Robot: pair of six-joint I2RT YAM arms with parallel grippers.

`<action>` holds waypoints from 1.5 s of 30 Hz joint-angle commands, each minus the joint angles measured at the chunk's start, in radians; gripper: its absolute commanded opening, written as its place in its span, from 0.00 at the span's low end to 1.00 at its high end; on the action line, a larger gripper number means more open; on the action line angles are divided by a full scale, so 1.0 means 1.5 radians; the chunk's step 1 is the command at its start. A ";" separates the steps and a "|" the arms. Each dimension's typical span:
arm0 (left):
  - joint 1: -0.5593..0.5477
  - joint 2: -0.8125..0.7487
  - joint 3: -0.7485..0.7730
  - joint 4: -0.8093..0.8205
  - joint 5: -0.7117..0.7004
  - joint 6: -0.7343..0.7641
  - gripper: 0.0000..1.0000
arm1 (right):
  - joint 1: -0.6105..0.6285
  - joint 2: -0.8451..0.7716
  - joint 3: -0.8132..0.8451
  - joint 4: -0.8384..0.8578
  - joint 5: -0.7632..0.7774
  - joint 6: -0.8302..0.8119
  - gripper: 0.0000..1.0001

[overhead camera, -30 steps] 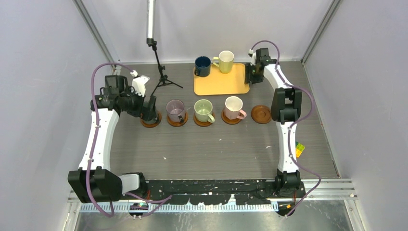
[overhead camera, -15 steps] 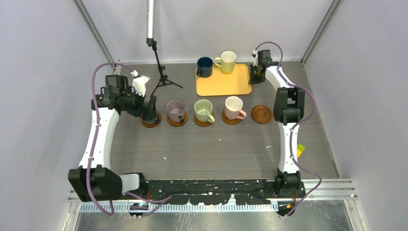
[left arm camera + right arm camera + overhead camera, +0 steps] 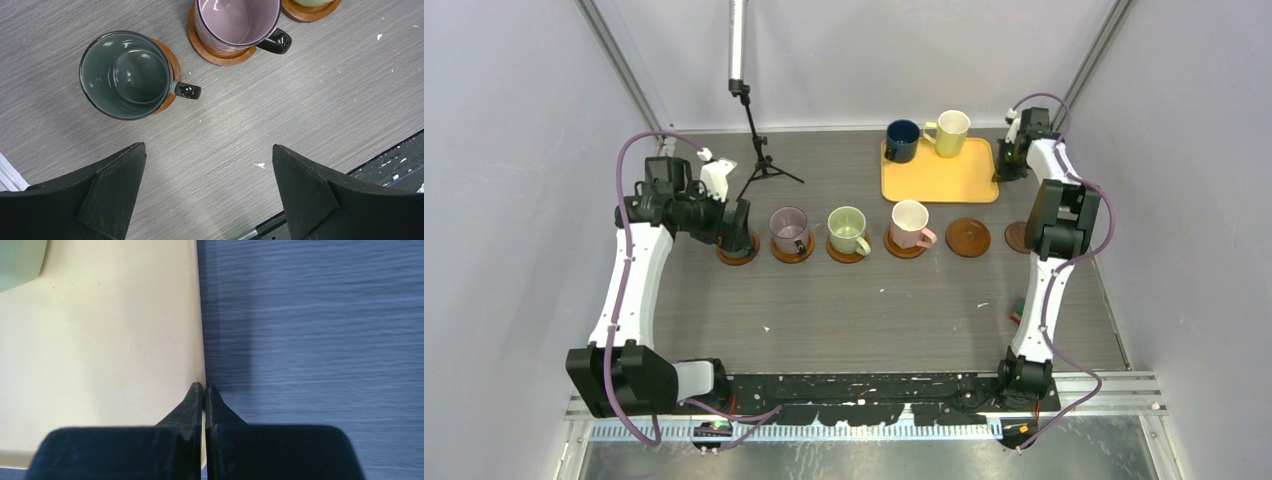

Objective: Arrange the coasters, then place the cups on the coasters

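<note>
My right gripper is shut on the right rim of the yellow-orange tray. A navy cup and a pale yellow cup stand on the tray. Mauve, light green and pink cups sit on coasters in a row. The dark green cup rests on its coaster below my open left gripper. A bare dark coaster lies right of the pink cup. Another coaster shows partly behind the right arm.
A black tripod stand rises at the back left. A multicoloured toy block peeks out beside the right arm's lower link. Walls close in the table on three sides.
The right gripper closed on the tray's rim and dragged the tray, with both cups on it, to the right. The left arm has stayed still.
</note>
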 commanded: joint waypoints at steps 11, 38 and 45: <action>-0.002 -0.026 -0.029 -0.006 0.012 -0.001 1.00 | -0.049 -0.004 0.135 -0.058 0.081 -0.050 0.55; -0.002 -0.056 -0.043 0.017 -0.039 -0.008 1.00 | 0.272 -0.044 0.149 0.077 0.147 0.164 0.69; -0.002 -0.062 -0.048 0.021 -0.048 -0.006 1.00 | 0.309 0.021 0.208 0.076 0.265 0.165 0.70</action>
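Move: The right hand has its shut fingertips on the right rim of the tray. The blue cup stands in the tray about 23 cm to its left, 9 cm farther out and 4 cm higher. The yellow cup is some 11 cm left and 11 cm ahead of the hand; the pink cup is about 23 cm left and 16 cm back, the empty coaster 9 cm left and 16 cm back. From the left hand the blue cup lies roughly 36 cm ahead, 40 cm right and 14 cm below. Still shut on the tray's right rim, the right fingertips drag it a little farther right, then open to about two thirds and come free. The hand lifts some 12 cm and swings back left nearly 30 cm past the near side of the yellow cup. Tips rising about 20 degrees, it reaches slightly forward and begins to sink towards the blue cup, not yet touching. ##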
